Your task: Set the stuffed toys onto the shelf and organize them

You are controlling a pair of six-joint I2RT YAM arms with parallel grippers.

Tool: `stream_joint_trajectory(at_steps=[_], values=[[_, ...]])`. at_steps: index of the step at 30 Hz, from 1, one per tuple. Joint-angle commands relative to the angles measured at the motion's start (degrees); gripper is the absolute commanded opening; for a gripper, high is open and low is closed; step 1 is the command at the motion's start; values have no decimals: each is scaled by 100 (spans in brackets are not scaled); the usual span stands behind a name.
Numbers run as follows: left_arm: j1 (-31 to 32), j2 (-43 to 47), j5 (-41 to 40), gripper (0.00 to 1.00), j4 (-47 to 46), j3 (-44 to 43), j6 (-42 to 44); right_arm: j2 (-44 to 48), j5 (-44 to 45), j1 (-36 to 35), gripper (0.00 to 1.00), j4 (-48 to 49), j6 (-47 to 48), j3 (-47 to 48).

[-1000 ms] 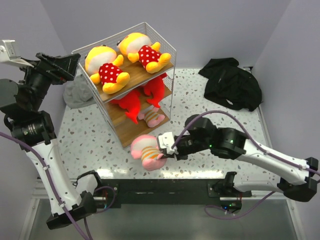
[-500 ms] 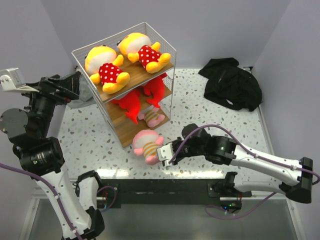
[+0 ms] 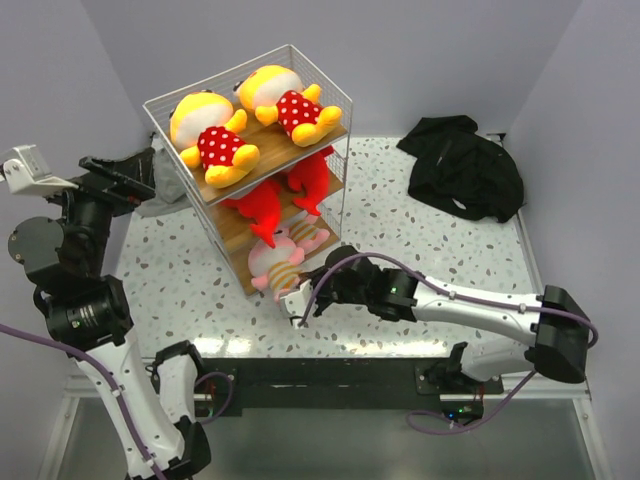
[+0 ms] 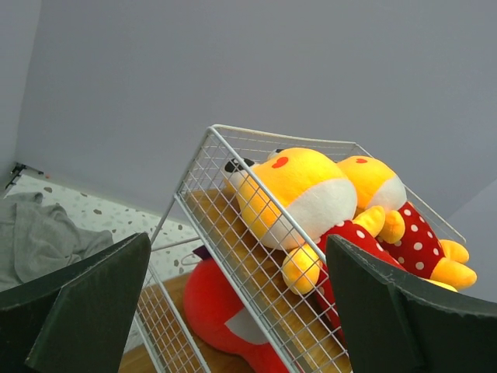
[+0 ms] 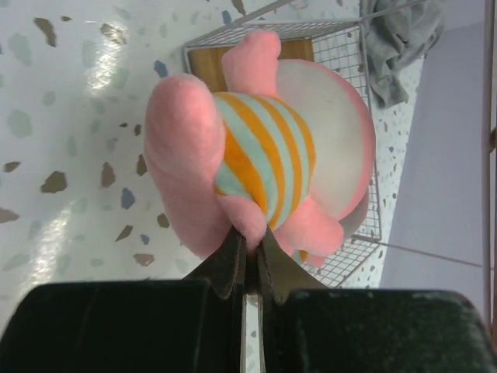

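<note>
The shelf [image 3: 335, 95] stands at the back left. On its top board lie two yellow dolls [image 3: 205, 135] [image 3: 285, 100], with two red sharks [image 3: 262, 210] [image 3: 312, 175] on the middle board. One pink striped toy [image 3: 308, 236] rests on the bottom board. A second pink toy [image 3: 270, 262] [image 5: 264, 148] hangs at the front edge of the bottom board [image 5: 206, 68], and my right gripper [image 3: 298, 296] [image 5: 250, 239] is shut on a fold of it. My left gripper [image 3: 118, 176] [image 4: 237, 256] is open and empty, left of the shelf, facing the dolls [image 4: 299, 194] and a shark [image 4: 221, 303].
A black cloth heap [image 3: 465, 165] lies at the back right. Grey fabric [image 3: 150, 190] [image 4: 39, 241] [image 5: 400, 35] sits on the table behind the shelf's left side. Side walls close in the table on both sides.
My right arm has carried the pink toy from the table's front down to the bottom board's edge. The left arm has swung down and turned toward the shelf, still open.
</note>
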State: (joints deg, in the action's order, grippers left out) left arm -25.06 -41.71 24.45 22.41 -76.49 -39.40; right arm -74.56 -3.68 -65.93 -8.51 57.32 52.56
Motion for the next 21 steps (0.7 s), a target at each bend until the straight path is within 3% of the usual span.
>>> stream_joint_trajectory(at_steps=[1, 11, 16, 21], values=[[-8, 172, -291, 100, -35, 186, -33, -399, 359, 28, 0, 1641, 341, -210], [-8, 278, -379, 100, -79, 451, 125, -1454, -10, 283, 0, 2696, 728, -141], [-8, 304, -485, 100, -71, 468, 152, -1868, 227, 283, 0, 2916, 693, 35], [-8, 330, -494, 100, -106, 556, 99, -2123, 360, 283, 0, 3733, 596, -193]])
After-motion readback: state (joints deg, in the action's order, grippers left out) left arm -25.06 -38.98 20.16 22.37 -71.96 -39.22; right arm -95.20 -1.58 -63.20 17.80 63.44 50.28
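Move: The right gripper holds the striped pink toy by one foot. Its free spot, the left half of the lowest shelf board, lies about 14 cm ahead, 11 cm left and 12 cm below. The other pink toy lies on the same board, some 20 cm straight ahead at that lower level; the left red shark sits on the middle board, roughly 18 cm ahead, 11 cm left and 6 cm above. From the left gripper that spot is about 9 cm ahead, 15 cm right and 42 cm below. Lower the right gripper about 7 cm while carrying it some 6 cm forward and 5 cm left, taking the pink toy head first under the middle board towards the free half of the lowest board. Keep the fingers shut on its foot and the wrist nearly as it is. Let the open, empty left gripper sink about 2 cm. ##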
